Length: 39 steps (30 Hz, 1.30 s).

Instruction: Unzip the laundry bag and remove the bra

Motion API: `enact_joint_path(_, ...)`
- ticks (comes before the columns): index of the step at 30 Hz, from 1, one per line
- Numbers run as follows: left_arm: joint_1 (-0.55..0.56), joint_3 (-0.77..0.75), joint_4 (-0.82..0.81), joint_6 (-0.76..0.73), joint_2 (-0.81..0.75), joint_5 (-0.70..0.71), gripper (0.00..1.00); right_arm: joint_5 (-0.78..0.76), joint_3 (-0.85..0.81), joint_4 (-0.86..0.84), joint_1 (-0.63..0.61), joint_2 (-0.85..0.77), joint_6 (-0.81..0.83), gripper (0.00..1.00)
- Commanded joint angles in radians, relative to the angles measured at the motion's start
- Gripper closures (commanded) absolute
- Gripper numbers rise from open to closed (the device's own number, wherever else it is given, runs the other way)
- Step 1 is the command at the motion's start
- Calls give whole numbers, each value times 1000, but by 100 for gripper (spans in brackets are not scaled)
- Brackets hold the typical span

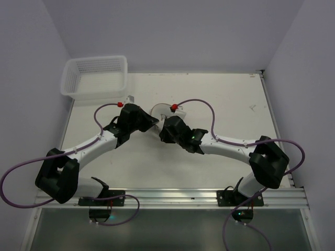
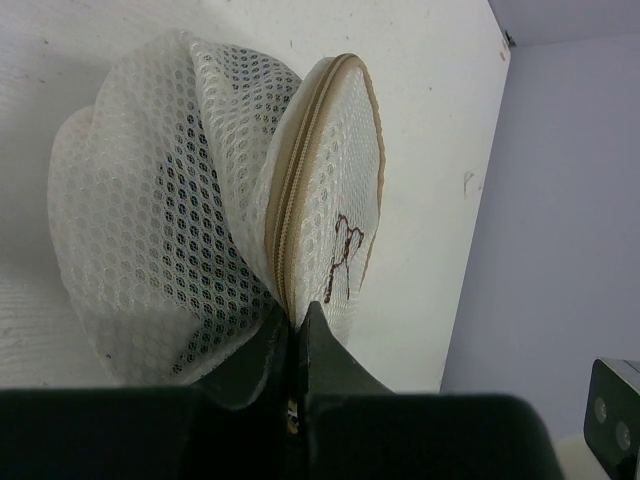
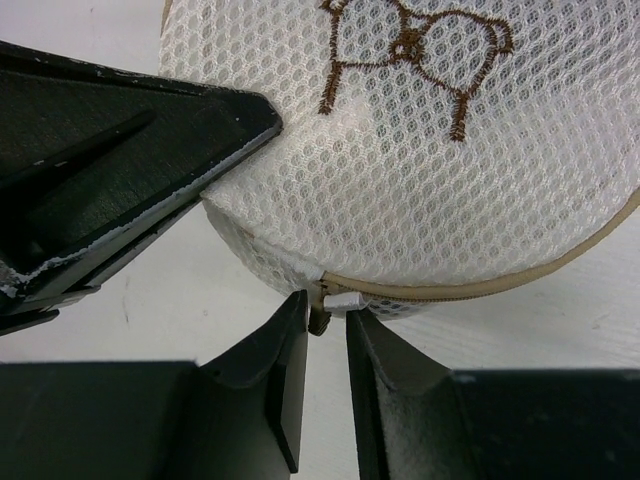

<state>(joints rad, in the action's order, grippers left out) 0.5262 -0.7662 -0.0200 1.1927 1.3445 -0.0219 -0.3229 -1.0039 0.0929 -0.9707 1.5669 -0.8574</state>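
The laundry bag point(image 2: 170, 210) is a round white mesh pouch with a beige zip rim point(image 2: 300, 170) and a brown bra pictogram point(image 3: 405, 45). It stands on edge on the table between both arms, and only a small part of it point(image 1: 159, 109) shows in the top view. My left gripper point(image 2: 296, 318) is shut on the bag's zip rim. My right gripper point(image 3: 326, 312) is open by a narrow gap, and the small metal zipper pull point(image 3: 319, 322) hangs between its fingertips. The zip looks closed. The bra is hidden.
A white plastic mesh basket point(image 1: 97, 77) stands at the table's far left corner. Both arms meet near the table's middle, with the left gripper point(image 1: 153, 121) and the right gripper point(image 1: 163, 127) close together. Walls enclose the back and both sides.
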Motion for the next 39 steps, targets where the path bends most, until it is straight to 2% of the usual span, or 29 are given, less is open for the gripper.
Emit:
enact_joint_path(1, 8, -39, -31, -15, -1, 11, 100, -53, -29, -1, -5, -8, -23, 76)
enact_joint_path(4, 6, -36, -31, -21, -1, 10, 100, -56, -18, -2, -5, -18, -20, 88)
enact_joint_path(5, 6, -35, -29, -22, -1, 11, 100, -56, -13, -4, -5, -22, -17, 99)
enact_joint_path(6, 6, -33, -26, -28, -1, 14, 100, -56, -10, -2, -5, -27, -9, 100)
enact_joint_path(14, -49, -22, -26, -154, 15, 1, 100, -61, 138, -7, 41, -160, 66, 100)
enact_joint_path(20, -153, -47, -81, -342, 111, -206, 100, 10, 321, -16, 139, -310, 161, 100)
enact_joint_path(24, -187, -146, -80, -479, 240, -367, 100, 21, 346, -18, 173, -360, 240, 100)
enact_joint_path(29, -195, -343, -23, -565, 407, -452, 100, 125, 294, -42, 173, -338, 235, 100)
enact_joint_path(32, -193, -401, -52, -481, 447, -469, 73, 174, 233, -67, 158, -291, 167, 100)
enact_joint_path(33, -193, -395, -64, -460, 427, -452, 44, 176, 211, -65, 144, -253, 135, 100)
enact_joint_path(36, -193, -345, -61, -397, 339, -374, 8, 163, 127, -71, 116, -194, 101, 100)
enact_joint_path(39, -193, -259, 3, -346, 225, -279, 1, 173, 59, -71, 96, -124, 78, 100)
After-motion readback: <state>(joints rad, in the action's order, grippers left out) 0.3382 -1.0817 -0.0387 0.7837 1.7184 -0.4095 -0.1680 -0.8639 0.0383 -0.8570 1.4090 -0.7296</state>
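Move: The zipper pull sits between the slightly parted tips of the right hand, barely a centimetre ahead of them and a little lower; from the left hand, which pinches the bag's rim, the pull lies about 5 cm back, 3 cm to the right and a little lower. The embroidered lid's middle is roughly 11 cm straight ahead of the right hand and slightly below it, and some 5 cm ahead and 4 cm right of the left. The zipper pull is pinched by the closing right fingers and drawn nearly 10 cm to the right, then brought back left by more than half of that, still pinched. The left hand at first keeps its hold on the rim, dips, then swings forward and right past the lid's near-left edge, turning clockwise nearly 30 degrees; it then opens wide, lets go of the rim and rises, easing back left. ##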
